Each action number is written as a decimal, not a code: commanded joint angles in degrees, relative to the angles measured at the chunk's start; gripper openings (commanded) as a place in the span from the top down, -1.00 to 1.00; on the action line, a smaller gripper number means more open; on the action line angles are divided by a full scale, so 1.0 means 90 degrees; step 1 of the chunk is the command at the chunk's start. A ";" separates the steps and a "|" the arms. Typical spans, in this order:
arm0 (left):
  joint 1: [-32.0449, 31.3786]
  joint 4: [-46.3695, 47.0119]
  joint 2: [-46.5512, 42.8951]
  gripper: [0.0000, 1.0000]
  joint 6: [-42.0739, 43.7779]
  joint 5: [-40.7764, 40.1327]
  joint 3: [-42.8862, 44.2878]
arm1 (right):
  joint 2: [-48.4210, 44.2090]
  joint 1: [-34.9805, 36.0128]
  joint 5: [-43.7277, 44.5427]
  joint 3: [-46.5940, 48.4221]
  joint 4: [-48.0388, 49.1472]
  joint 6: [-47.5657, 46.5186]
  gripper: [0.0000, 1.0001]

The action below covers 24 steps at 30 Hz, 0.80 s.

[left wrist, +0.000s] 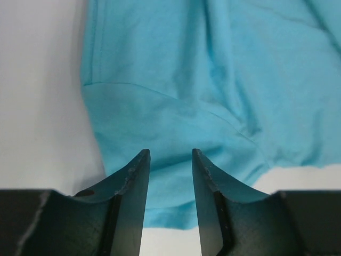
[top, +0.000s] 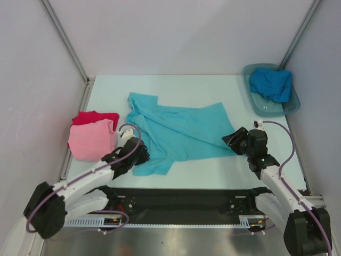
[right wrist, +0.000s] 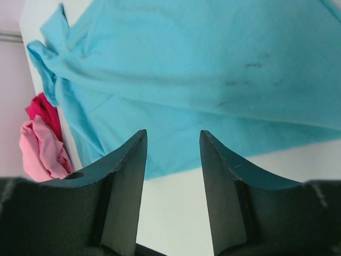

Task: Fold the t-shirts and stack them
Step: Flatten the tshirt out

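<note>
A turquoise t-shirt [top: 181,130] lies spread and wrinkled across the middle of the table, one sleeve near the front. A folded pink t-shirt [top: 93,140] rests on a red t-shirt [top: 95,117] at the left. The deeper blue t-shirt [top: 273,82] is bunched in a grey tub. My left gripper [top: 143,156] hovers open over the turquoise shirt's front left sleeve [left wrist: 160,122]; nothing sits between its fingers [left wrist: 170,154]. At the shirt's right front corner my right gripper [top: 230,140] is open and empty [right wrist: 171,136], just off the hem [right wrist: 202,64].
The grey translucent tub [top: 265,108] stands at the back right corner. Pale walls and metal frame posts close in the table on three sides. The pink [right wrist: 40,149] and red [right wrist: 40,106] pile shows far left in the right wrist view.
</note>
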 commanded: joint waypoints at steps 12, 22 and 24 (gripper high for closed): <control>-0.0226 -0.0306 -0.1984 0.13 -0.0868 -0.0275 -0.1056 | -0.0355 0.0297 -0.0310 -0.0610 -0.0137 -0.0259 0.04; -0.0236 -0.1254 -0.2627 0.15 -0.1464 -0.0578 -0.1612 | -0.0433 0.0434 -0.0261 -0.0815 -0.0352 -0.0288 0.03; -0.0226 -0.1585 -0.3008 0.15 -0.1474 -0.0666 -0.1652 | -0.0423 0.0444 -0.0271 -0.0844 -0.0342 -0.0288 0.03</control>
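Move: My left hand is low over the teal t-shirt; its near-left sleeve corner lies about 6 cm back, 5 cm to the left and 4 cm below. From that hand the pink shirt sits some 9 cm ahead and 25 cm left, the red one 20 cm ahead and 27 cm left. For my right hand, the teal t-shirt's near edge runs about 3 cm back, level sideways and 10 cm down; the far-right corner is roughly 23 cm ahead and 1 cm right. I hop my left hand up 3 to 4 cm, then bring it down past its starting height while drawing it back about 5 cm and leftward 4, to the near-left sleeve corner, turning slightly counter-clockwise. Meanwhile I lower my right hand about 5 cm and ease it back almost as far, down towards the near edge, fingers tipping a little further down. Both grippers stay half open. ##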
